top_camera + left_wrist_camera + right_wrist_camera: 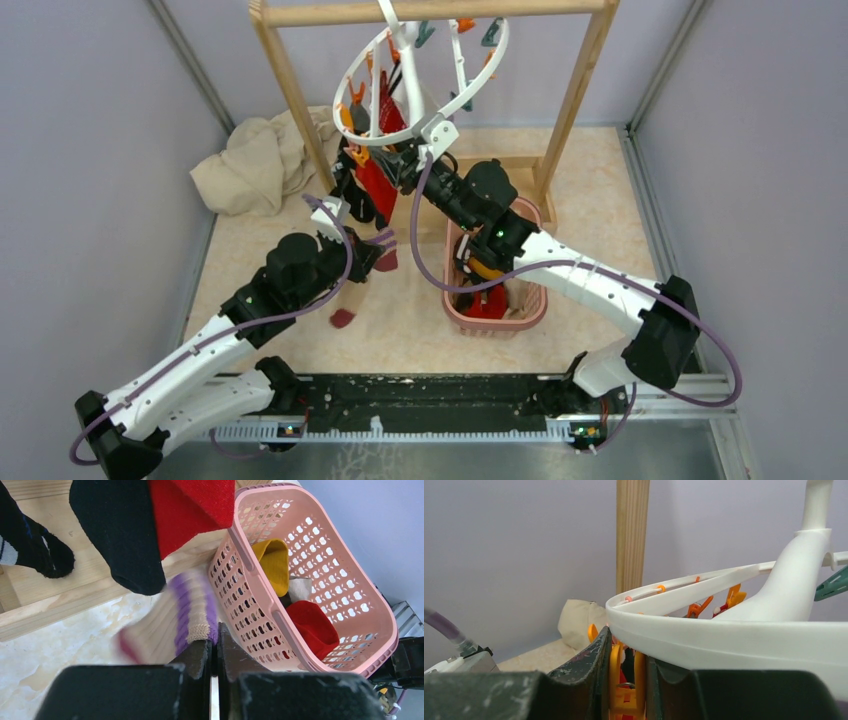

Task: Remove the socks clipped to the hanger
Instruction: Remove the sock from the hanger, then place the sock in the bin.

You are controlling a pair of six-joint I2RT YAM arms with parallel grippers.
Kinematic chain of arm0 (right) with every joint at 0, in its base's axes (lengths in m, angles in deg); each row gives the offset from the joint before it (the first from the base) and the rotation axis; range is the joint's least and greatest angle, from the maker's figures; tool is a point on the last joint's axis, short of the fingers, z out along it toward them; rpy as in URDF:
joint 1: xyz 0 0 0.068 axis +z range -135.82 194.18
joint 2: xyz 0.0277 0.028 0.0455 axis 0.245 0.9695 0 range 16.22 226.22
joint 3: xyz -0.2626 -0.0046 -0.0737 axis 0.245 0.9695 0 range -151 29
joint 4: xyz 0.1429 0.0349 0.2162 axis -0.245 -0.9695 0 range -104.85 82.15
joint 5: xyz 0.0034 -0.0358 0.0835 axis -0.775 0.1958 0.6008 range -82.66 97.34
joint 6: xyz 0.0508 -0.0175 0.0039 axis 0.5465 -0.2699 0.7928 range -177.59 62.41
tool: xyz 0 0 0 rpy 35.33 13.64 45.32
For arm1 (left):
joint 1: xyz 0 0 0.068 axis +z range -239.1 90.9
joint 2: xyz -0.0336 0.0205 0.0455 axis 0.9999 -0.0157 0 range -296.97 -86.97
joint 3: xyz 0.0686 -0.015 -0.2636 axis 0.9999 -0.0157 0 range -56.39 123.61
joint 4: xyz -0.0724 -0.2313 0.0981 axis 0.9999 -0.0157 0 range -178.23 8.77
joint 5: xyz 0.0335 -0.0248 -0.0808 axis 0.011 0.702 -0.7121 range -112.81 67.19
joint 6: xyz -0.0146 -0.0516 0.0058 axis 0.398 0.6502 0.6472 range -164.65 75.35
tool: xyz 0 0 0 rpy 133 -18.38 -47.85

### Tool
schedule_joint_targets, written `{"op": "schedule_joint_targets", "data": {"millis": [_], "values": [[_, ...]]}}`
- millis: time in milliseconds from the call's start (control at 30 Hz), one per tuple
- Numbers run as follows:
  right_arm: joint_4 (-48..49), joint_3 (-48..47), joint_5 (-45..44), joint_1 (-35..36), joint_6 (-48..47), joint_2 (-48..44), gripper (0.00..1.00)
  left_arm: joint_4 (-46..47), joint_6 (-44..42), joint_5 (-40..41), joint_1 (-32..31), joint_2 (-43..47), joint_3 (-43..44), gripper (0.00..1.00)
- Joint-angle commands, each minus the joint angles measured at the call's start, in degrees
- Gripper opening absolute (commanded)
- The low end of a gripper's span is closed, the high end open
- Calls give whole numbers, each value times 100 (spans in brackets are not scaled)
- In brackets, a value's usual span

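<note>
The white ring hanger [425, 75] hangs tilted from the wooden rack. Red and black socks [372, 185] dangle from its clips. My right gripper [402, 165] reaches up under the ring. In the right wrist view its fingers [596, 665] press both sides of an orange clip [626, 680] just below the ring [724, 640]. My left gripper [215, 645] is shut on the cuff of a cream sock with purple stripes [187, 615]. That sock hangs below it over the table [352, 298]. Black [120, 540] and red [192, 507] socks hang above it.
A pink lattice basket [530, 318] stands on the table under my right arm, holding yellow [275, 562] and red [312, 625] socks. A beige cloth [255, 165] lies at the back left. The wooden rack's posts [290, 90] and base bar [75, 600] flank the hanger.
</note>
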Motion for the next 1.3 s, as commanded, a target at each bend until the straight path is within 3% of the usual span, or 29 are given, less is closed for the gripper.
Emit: {"op": "schedule_joint_targets", "data": {"millis": [0, 233, 500, 633, 900, 933, 967, 1067, 1267], "values": [[332, -5, -239, -45, 4, -94, 20, 109, -34, -22, -20, 32, 22, 1], [288, 94, -380, -69, 91, -105, 58, 124, -10, -95, -14, 31, 69, 1], [118, 322, -433, -147, 270, -294, 71, 30, 70, -310, -18, 58, 408, 1], [12, 589, -490, -194, 432, -525, 84, -35, 111, -444, -12, 58, 657, 2], [-364, 1398, -846, -305, 963, -1379, 87, -97, 127, -703, -13, -30, 1217, 2], [-483, 1470, -819, -325, 1055, -1499, 88, -99, 125, -733, -19, -49, 1275, 2], [-622, 1531, -804, -337, 1112, -1597, 96, -85, 117, -774, -13, -81, 1335, 2], [-1010, 1741, -883, -347, 1248, -2010, 99, -23, 137, -1001, -17, -185, 1496, 2], [-1816, 2127, -1860, -369, 1352, -2848, 99, 219, 300, -1413, -12, -393, 1736, 3]]}}
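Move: The left hand holds the loose striped sock; the basket's middle is about 26 cm to its right, 8 cm ahead and 16 cm lower, and the red sock on the hanger about 9 cm ahead, 2 cm right and 5 cm up. The right hand has an orange clothespin between its fingers. From it the striped sock lies about 10 cm back, 2 cm left and 25 cm down, the hanger's middle some 12 cm ahead, 9 cm right and slightly above. The right hand spreads its fingers wide and lets go of the orange clothespin, sinking at first, then swinging out to the right and on down, about 11 cm right and 7 cm down in all, its fingers tipping down as it leaves the hanger for the space over the basket. Shortly after it starts, the left hand, shut on the striped sock throughout, lifts it about 10 cm nearly straight up, drifting slightly right. ##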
